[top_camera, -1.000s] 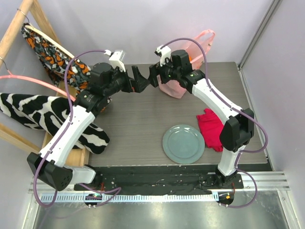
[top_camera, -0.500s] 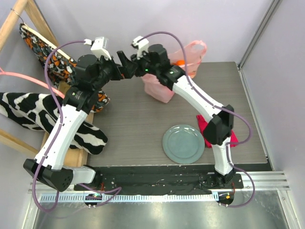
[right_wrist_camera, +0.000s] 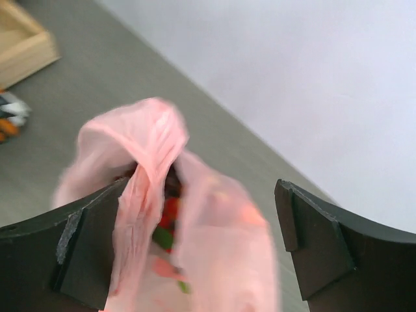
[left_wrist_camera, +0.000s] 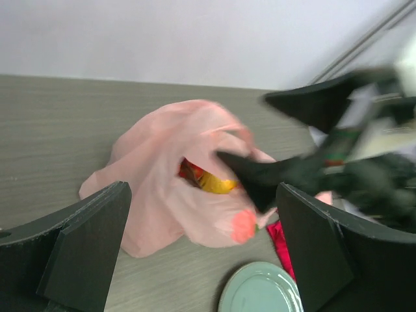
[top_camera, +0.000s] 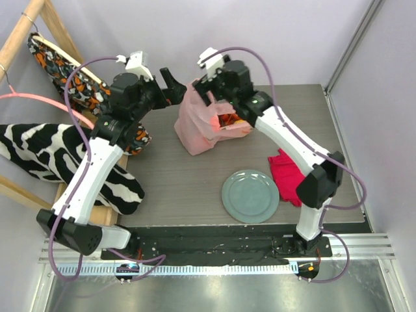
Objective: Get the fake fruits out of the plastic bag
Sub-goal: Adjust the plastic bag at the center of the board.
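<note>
The pale-pink plastic bag (top_camera: pixel 195 127) lies slumped on the table between both arms, its mouth gaping. Fake fruits show in the opening as a red and yellow patch (top_camera: pixel 227 120). In the left wrist view the bag (left_wrist_camera: pixel 156 175) shows a yellow fruit (left_wrist_camera: pixel 214 184) beside something red. My left gripper (top_camera: pixel 170 83) hangs open just left of the bag and above it, touching nothing (left_wrist_camera: pixel 205 253). My right gripper (top_camera: pixel 203 90) is open over the bag's top. Blurred bag film (right_wrist_camera: pixel 149 169) runs between its jaws along the left finger (right_wrist_camera: pixel 91 247), with red fruit (right_wrist_camera: pixel 170 209) inside.
A grey-green plate (top_camera: pixel 250 196) sits near the front, and a folded magenta-red cloth (top_camera: pixel 286 172) lies to its right under the right arm. Patterned clothes (top_camera: pixel 65 156) hang on a wooden rack (top_camera: pixel 39 19) at the left. A wall closes the back.
The bag has travelled left and toward the front with the right arm and now lies spread wider on the table. The left gripper has pulled back and to the left, staying open.
</note>
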Motion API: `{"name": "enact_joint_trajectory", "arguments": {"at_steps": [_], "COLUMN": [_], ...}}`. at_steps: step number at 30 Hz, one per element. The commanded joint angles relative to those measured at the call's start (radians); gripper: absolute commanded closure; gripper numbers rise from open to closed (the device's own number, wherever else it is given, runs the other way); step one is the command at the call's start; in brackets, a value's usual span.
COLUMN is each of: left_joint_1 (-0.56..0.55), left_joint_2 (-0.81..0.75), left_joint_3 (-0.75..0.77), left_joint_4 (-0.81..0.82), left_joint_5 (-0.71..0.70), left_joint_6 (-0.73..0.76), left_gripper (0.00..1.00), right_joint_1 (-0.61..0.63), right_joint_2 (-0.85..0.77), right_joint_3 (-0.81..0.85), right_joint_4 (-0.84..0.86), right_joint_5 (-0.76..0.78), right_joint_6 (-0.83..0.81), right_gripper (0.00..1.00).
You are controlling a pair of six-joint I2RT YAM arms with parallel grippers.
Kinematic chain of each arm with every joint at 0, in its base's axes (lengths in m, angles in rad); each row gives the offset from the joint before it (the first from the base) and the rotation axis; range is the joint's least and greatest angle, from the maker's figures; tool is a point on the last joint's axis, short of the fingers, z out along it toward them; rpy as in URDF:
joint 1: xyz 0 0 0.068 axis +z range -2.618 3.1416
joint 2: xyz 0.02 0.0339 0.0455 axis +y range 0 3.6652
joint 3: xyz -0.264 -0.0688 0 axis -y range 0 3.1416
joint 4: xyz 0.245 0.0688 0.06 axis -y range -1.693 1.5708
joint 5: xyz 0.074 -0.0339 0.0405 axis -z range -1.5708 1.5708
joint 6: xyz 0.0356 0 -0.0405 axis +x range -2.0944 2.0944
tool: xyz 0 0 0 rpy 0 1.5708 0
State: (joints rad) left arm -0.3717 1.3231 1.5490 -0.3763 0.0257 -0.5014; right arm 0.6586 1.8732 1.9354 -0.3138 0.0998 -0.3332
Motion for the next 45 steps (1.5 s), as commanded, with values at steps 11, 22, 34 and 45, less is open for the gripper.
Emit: {"name": "enact_joint_trajectory", "arguments": {"at_steps": [11,22,34,45], "left_joint_1": [0.043,0.004,-0.026,-0.064], "left_joint_2": [0.12,0.059,0.243,0.338], "left_joint_3": [-0.035,-0.113,0.063,0.128], "left_joint_4": [0.059,0.154,0.178,0.203], "left_joint_5": [0.216,0.456,0.33,0.338], "left_joint_6": [-0.18,-0.25,-0.27,-0.298], "left_gripper": [0.0,0.0,0.0,0.09], "right_joint_1": [-0.183,-0.217,-0.221,-0.251], "right_joint_2": [-0.387,-0.531,-0.436,-0.241], "right_joint_3": [-0.22,-0.383,-0.374,-0.259], "right_joint_4": [-0.027,-0.166,-0.255,-0.289], "right_joint_5": [-0.017,-0.189,-0.222,-0.212], "right_joint_6": [-0.05,-0.084,-0.23,-0.239], "right_gripper": [0.0,0.0,0.0,0.11]}}
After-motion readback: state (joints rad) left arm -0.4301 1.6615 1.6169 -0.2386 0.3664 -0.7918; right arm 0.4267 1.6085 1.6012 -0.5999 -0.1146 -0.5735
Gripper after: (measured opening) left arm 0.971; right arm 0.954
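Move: The pink bag's middle lies about 12 cm to the left hand's right, some 2 cm farther out and 31 cm below it. From the right hand it lies about 6 cm back, 2 cm to the right and 24 cm down. The green plate is about 31 cm back and 14 cm right of the right hand, the red cloth some 24 cm back and 30 cm right; both lie on the table, about 33 cm below that hand. Swinging right and slightly up by roughly 14 cm, the open right hand then draws back and sinks, edging forward, to the bag's right-hand handle, tipping down. The open left hand dips forward, backs off and up while travelling right, then goes forward and down again to the left side of the bag's mouth, turning about 20 degrees clockwise. Neither gripper closes; the handle film hangs between the right fingers. ##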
